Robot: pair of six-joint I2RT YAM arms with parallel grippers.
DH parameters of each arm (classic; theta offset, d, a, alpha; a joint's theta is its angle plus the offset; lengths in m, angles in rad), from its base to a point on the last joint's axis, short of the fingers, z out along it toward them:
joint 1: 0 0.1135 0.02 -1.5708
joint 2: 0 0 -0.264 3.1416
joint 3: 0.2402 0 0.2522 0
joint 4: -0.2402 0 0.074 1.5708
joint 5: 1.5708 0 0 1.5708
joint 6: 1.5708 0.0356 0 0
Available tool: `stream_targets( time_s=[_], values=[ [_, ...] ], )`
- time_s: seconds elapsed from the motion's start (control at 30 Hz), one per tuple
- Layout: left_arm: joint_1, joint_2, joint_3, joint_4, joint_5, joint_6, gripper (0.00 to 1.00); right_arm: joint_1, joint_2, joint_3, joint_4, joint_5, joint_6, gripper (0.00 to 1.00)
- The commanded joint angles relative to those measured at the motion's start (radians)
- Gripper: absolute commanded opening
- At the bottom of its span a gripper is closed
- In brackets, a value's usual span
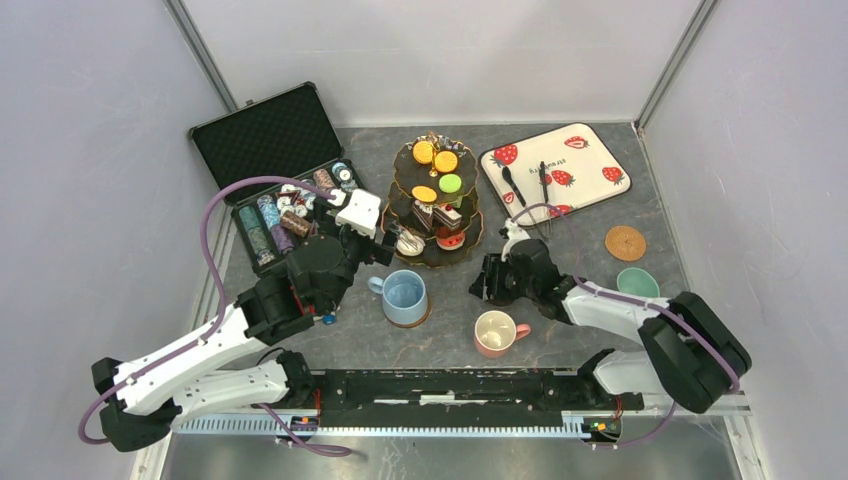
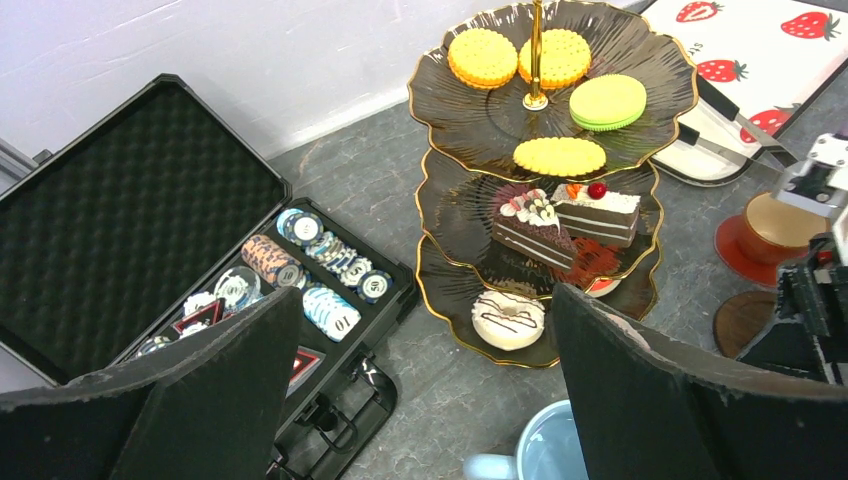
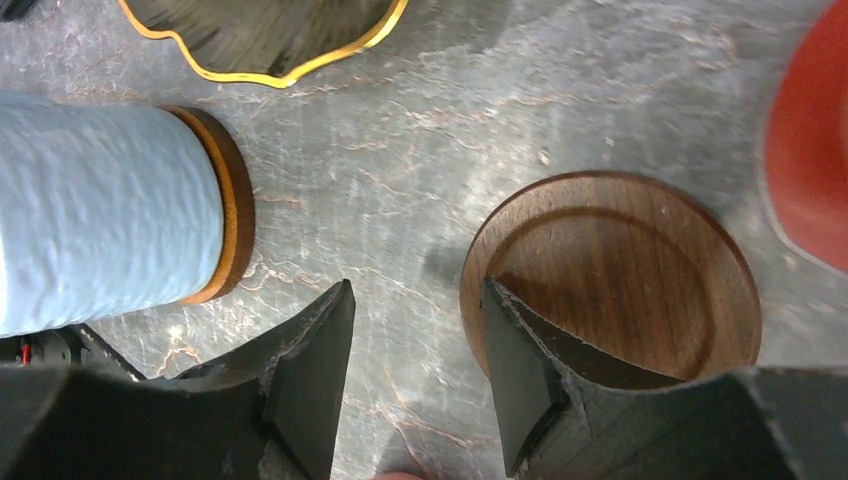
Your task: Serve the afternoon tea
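Note:
The dark gold-rimmed three-tier stand (image 1: 435,200) holds macarons (image 2: 560,155), cake slices (image 2: 565,220) and a white donut (image 2: 508,318). A blue mug (image 1: 405,297) stands on a light wooden coaster (image 3: 235,220) in front of the stand. My left gripper (image 2: 425,300) hangs wide open and empty above the table between the stand and the blue mug. My right gripper (image 3: 418,290) is open low over the table. Its right finger lies over the near rim of a dark wooden coaster (image 3: 610,270), and its left finger stays clear of the rim. A small brown mug (image 2: 775,218) on a red base stands beside that coaster.
An open black case of poker chips (image 1: 280,180) lies left of the stand. A strawberry tray (image 1: 555,170) with dark cutlery lies at the back right. A pink mug (image 1: 495,333), a green mug (image 1: 637,283) and a woven coaster (image 1: 625,242) stand to the right.

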Motion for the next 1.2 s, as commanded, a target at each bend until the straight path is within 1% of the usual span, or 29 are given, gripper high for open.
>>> stream_targets(
  time_s=[0.0,0.1,0.2,0.43,0.5,0.63,0.73,0.8,0.9,1.0,1.17],
  values=[
    [-0.002,0.006,0.005,0.048,-0.024,0.015,1.0,0.04,0.083,0.084,-0.018,-0.038,-0.052,0.56],
    [-0.003,0.002,-0.001,0.055,-0.027,0.02,1.0,0.069,0.132,0.136,-0.035,-0.06,-0.081,0.57],
    [-0.002,0.004,-0.002,0.058,-0.032,0.024,1.0,0.094,0.148,0.168,-0.033,-0.076,-0.101,0.58],
    [-0.002,0.013,-0.004,0.059,-0.029,0.026,1.0,0.103,0.17,0.232,-0.027,-0.14,-0.127,0.6],
    [-0.002,0.013,-0.006,0.063,-0.03,0.026,1.0,0.106,0.155,0.257,-0.058,-0.118,-0.156,0.61],
    [-0.002,0.02,-0.006,0.064,-0.038,0.031,1.0,0.104,0.105,0.308,-0.161,-0.016,-0.227,0.65],
    [-0.002,0.013,-0.011,0.07,-0.037,0.032,1.0,0.103,0.079,0.319,-0.248,0.065,-0.272,0.71],
    [-0.001,0.017,-0.011,0.071,-0.043,0.037,1.0,0.103,0.072,0.317,-0.279,0.088,-0.293,0.75],
    [0.004,0.022,-0.013,0.076,-0.037,0.036,1.0,0.103,0.077,0.291,-0.281,0.099,-0.312,0.78],
    [0.006,0.048,-0.01,0.069,-0.051,0.044,1.0,0.103,0.117,0.306,-0.304,0.087,-0.326,0.78],
    [0.016,0.043,-0.021,0.085,-0.053,0.049,1.0,0.107,0.19,0.328,-0.265,0.032,-0.317,0.78]
  ],
)
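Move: The brown coaster's middle is roughly 5 cm to the right of the right hand and 2 cm below, its left edge under that hand's right finger. The red mug on its saucer stands about 8 cm right and 5 cm ahead; the blue mug is some 14 cm left and 3 cm back; the pink mug about 9 cm back and 2 cm right. From the left hand, the coaster lies some 22 cm right, roughly level ahead, about 30 cm below. The right fingertip drags the coaster about 6 cm left, lifts 4 cm, then returns rightward, opening and sinking. ##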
